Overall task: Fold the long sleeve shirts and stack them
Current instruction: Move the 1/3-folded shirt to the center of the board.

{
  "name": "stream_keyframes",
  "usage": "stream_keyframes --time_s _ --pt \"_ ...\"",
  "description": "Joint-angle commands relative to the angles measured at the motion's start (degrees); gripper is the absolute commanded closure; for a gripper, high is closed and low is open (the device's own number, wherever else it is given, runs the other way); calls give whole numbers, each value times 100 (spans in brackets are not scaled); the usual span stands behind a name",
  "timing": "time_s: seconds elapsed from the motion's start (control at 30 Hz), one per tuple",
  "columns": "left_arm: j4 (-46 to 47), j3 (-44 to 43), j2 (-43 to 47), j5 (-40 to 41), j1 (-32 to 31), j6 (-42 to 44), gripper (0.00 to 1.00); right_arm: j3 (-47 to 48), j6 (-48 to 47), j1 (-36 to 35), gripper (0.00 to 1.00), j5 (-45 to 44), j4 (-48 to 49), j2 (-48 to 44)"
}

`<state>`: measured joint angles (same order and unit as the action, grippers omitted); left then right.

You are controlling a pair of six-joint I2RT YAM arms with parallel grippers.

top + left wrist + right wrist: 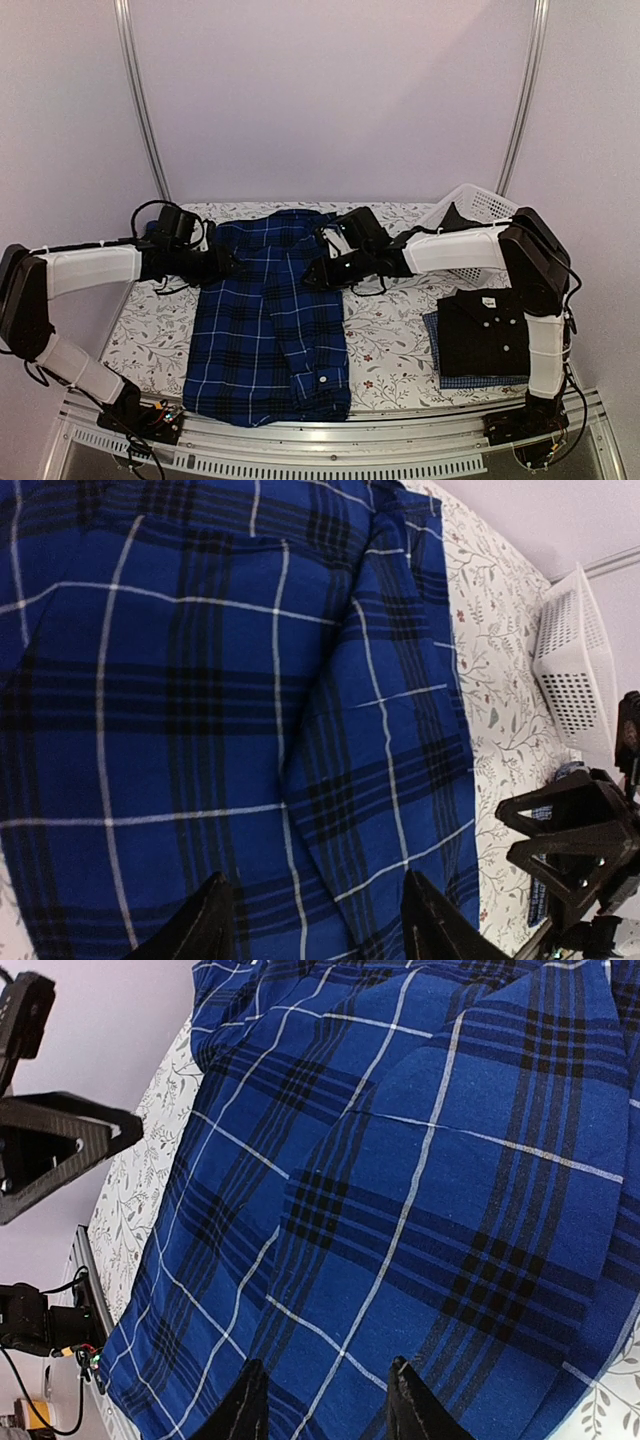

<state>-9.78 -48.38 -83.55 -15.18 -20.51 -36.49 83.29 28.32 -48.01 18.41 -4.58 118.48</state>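
Observation:
A dark blue plaid long sleeve shirt [265, 330] lies lengthwise in the middle of the table, only its right side folded inward. My left gripper [235, 265] hovers at its upper left edge. Its fingers [205, 925] stand apart over the plaid cloth [200, 680], and nothing is between them. My right gripper [312, 275] is at the upper right edge, open [325, 1400] above the plaid [420, 1180], gripping nothing. A folded black shirt [485, 330] with white buttons rests on a fine blue check shirt [480, 381] at the right.
A white lattice basket [472, 210] with dark cloth in it stands at the back right, behind my right arm. It also shows in the left wrist view as the basket [575, 670]. The flowered tablecloth [390, 340] separates the plaid shirt from the stack.

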Motion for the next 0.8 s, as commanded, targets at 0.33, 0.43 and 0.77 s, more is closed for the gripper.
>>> stream_keyframes --time_s 0.33,0.43,0.77 --pt "-126 1733 1455 778 32 -638 44 153 552 171 61 775 809 813" --pt "18 1901 1367 631 -4 -631 45 153 649 248 61 787 907 965" --pt "404 1941 542 611 -385 -731 45 -160 850 524 61 593 1069 1156"
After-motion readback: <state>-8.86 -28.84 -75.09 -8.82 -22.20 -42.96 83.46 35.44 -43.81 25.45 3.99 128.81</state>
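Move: Below both open hands lies the 1/3-folded shirt. Its middle is about 10 cm back, 6 cm right and 10 cm down from the left hand; from the right hand it is 5 cm back, 10 cm left and 8 cm down. The loose sleeve lies some 12 cm ahead and 16 cm left of the left hand. The white cuff button is roughly 18 cm back and 1 cm right of the right hand. Drawing back about 8 cm and drifting 4 cm left, the left hand then sinks some 8 cm towards the shirt's left half, fingers tipping more downward. The right hand drops roughly 6.5 cm onto the shirt's folded right side, tips down about 10 degrees and ends easing forward 2 cm. Both grippers stay partly open; a right fingertip seems to reach the cloth, and left-hand contact can't be seen. ##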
